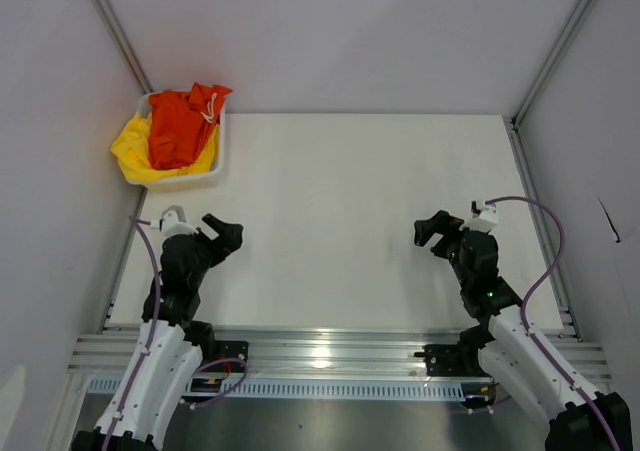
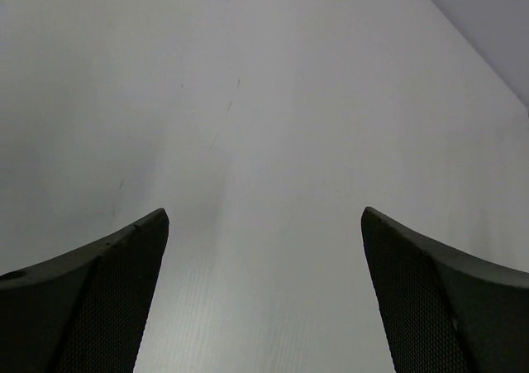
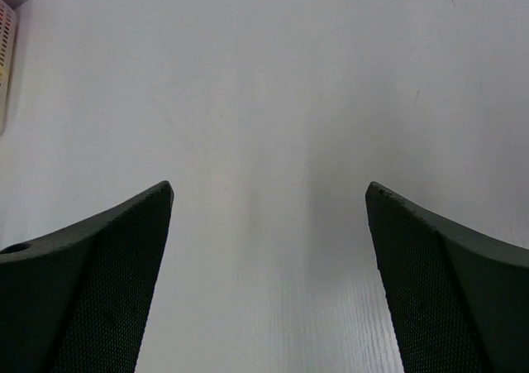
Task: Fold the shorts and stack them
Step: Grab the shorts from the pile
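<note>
Orange-red shorts (image 1: 180,126) with a white drawstring lie crumpled on top of yellow shorts (image 1: 133,151), both piled in a white basket (image 1: 214,167) at the table's far left corner. My left gripper (image 1: 226,233) hovers low near the front left of the table, open and empty, well short of the basket. My right gripper (image 1: 432,231) mirrors it at the front right, also open with nothing between its fingers. In the left wrist view the left gripper (image 2: 264,216) frames only bare table, and in the right wrist view the right gripper (image 3: 269,189) does the same.
The white table (image 1: 360,211) is walled by grey panels on the left, back and right. A metal rail (image 1: 330,356) runs along the near edge by the arm bases. The slotted strip along the near edge (image 3: 5,50) shows at the far left of the right wrist view.
</note>
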`<state>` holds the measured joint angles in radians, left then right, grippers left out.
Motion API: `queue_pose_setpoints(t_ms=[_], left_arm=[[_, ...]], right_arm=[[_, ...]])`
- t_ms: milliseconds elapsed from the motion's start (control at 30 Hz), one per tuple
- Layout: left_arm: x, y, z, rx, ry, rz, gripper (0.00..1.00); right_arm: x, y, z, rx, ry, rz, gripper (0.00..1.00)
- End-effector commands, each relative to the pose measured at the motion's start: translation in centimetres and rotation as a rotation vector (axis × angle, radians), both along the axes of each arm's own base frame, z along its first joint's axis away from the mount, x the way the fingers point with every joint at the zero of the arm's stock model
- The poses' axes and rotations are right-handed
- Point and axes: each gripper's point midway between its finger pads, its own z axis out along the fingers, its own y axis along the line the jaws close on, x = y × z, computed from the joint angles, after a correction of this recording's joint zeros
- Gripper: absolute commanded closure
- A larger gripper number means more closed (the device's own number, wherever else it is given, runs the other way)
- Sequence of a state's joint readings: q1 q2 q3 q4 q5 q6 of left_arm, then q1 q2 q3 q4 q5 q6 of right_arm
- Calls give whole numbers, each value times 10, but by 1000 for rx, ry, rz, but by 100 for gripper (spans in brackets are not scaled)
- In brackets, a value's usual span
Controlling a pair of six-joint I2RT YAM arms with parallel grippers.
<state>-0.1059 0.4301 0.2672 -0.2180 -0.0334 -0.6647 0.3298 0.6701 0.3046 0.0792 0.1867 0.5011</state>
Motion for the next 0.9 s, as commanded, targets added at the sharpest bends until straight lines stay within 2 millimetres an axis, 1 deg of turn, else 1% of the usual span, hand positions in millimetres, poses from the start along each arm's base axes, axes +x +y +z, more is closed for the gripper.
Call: queue_pose_setpoints(t_ms=[0,33,67,100,200,233,267,300,333,367,400,433,467,500,533,567,600,633,667,700,733,767,800,833,867], left_arm=[[21,10,46,-87,-42,131,1],[30,15,78,-88,-91,164,1],[34,18,82,-80,-81,179,1],[48,22,114,-70,-106,203,1],[68,33,127,-43,-43,260,1],[83,37,132,-31,13,274,1],[96,45,160,-40,-15,286,1],[106,48,185,-45,-38,289,1],[111,50,180,-42,15,293,1],[129,68,187,-50,29,332,1],[138,73,205,-54,3,343,1],[144,79,207,-59,14,359,1],[156,89,194,-60,59,384,1],[165,93,217,-70,14,384,1],[172,97,216,-75,22,393,1],[176,105,221,-83,20,414,1],[189,111,213,-85,43,424,1],[194,115,208,-88,58,432,1],[199,122,208,-99,57,452,1],[209,126,193,-102,87,458,1],[215,130,193,-104,82,465,1],[221,133,186,-109,93,475,1],[231,137,169,-108,123,481,1],[237,139,169,-110,121,481,1],[243,140,161,-109,138,482,2]], right_arm=[[2,-2,2,10,-16,-17,0],[2,-2,0,11,-11,-18,1],[2,-1,1,12,-12,-15,1],[2,-2,-1,11,-8,-17,1],[3,-1,-2,11,-6,-14,1],[3,-1,-1,11,-8,-14,1],[3,-1,-1,12,-6,-14,1],[3,-1,-2,11,-4,-12,1],[3,-1,-1,12,-6,-11,1],[2,0,-1,15,-7,-10,1],[2,0,-2,14,-5,-10,1],[2,-1,-2,15,-5,-12,1],[2,0,-2,15,-5,-10,0],[2,0,-2,13,-4,-10,1],[3,-1,-2,14,-4,-13,0],[2,-1,-1,14,-6,-13,1],[2,-1,-1,13,-6,-13,0],[2,-1,-1,14,-4,-13,1],[2,-1,-1,14,-6,-15,0],[2,-1,-1,14,-6,-15,1],[2,-2,-1,17,-7,-17,0],[2,-1,-1,18,-5,-14,1],[2,-1,0,20,-8,-13,0],[2,-1,-1,18,-6,-13,1],[2,0,0,19,-8,-11,1]])
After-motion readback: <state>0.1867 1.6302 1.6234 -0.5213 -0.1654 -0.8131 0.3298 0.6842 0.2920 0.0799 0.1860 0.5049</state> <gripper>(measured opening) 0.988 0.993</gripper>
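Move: The red shorts on top of the pile lie about 35 cm ahead of the left hand, some 17 cm to its left and about 4 cm below. The yellow shorts show roughly 6 cm nearer and 10 cm farther left than the red; the white basket's middle is 34 cm ahead and 20 cm left of the hand, about 8 cm below. From the right hand, the red shorts are some 34 cm ahead and 65 cm left, 6 cm below. Open left hand arcs about 23 cm forward and 13 cm left, climbing then dipping towards the red shorts. ##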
